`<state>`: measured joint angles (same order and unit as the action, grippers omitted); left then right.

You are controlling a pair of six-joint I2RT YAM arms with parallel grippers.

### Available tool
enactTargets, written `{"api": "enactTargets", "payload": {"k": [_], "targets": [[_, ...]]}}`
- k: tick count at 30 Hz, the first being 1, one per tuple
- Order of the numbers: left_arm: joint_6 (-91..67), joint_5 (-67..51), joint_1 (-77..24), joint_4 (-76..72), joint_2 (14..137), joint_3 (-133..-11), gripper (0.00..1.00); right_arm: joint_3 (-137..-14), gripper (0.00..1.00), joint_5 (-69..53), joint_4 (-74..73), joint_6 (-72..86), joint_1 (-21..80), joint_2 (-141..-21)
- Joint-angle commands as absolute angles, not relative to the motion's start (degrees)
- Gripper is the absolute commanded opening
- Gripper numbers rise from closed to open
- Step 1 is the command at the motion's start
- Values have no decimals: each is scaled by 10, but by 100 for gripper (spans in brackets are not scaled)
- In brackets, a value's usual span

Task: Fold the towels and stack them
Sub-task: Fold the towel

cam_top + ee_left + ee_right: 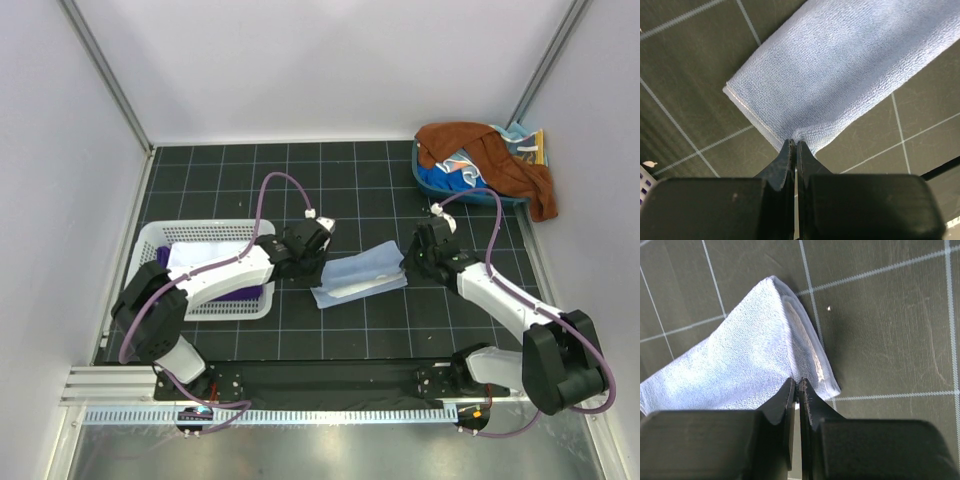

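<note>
A light blue towel [358, 275] lies folded into a long strip across the middle of the dark mat, pinched at both ends. My left gripper [322, 250] is shut on its left end; in the left wrist view the jaws [794, 142] meet on the edge of the towel [840, 65]. My right gripper [408, 262] is shut on the right end, where the closed tips [797, 381] bite the layered edge of the towel [735, 365]. A white towel [205, 255] and a dark purple towel [240, 293] lie in the white basket. A rust-brown towel [480, 145] is draped over a pile at the back right.
The white slotted basket [150, 240] stands at the left under my left arm. A blue tub [440, 185] at the back right corner holds the pile of cloths. Grey walls enclose the mat on three sides.
</note>
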<state>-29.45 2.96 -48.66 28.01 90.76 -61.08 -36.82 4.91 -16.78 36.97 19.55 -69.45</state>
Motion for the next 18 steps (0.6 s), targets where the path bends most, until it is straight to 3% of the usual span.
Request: {"api": "enactTargets", "payload": {"k": [1,5,9,11,18], "targets": [[-307,40,-490,273,909,-601,0,-360,9,47,-149,362,201,-669],[-309,38,-495,273,914,-599,2,-353,13,45,-148,361,205,-669],[-314,39,-497,277,905,-598,21,-352,32,46,-151,361,204,-669],[-314,37,-497,282,890,-600,29,-355,37,45,-162,360,204,-664],[-320,33,-497,319,849,-635,29,-401,40,60,-221,354,206,-627]]}}
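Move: My left hand still pinches the left corner of the blue towel's top flap. The towel's near left corner, where the flap goes, lies about 2 cm back and 1 cm below; the white basket's middle is some 29 cm to the left and 4 cm farther out. My right hand holds the flap's right corner, with the near right corner about 2 cm back, 2 cm right and 1 cm down; the blue bin stands roughly 25 cm ahead and 20 cm right. With both hands I draw the flap's edge the last centimetre back towards me and down, laying it along the towel's near edge. Then both grippers open part way, the right a little wider, letting go of the corners, and both hands lift about 1 cm clear while still easing slightly back. ##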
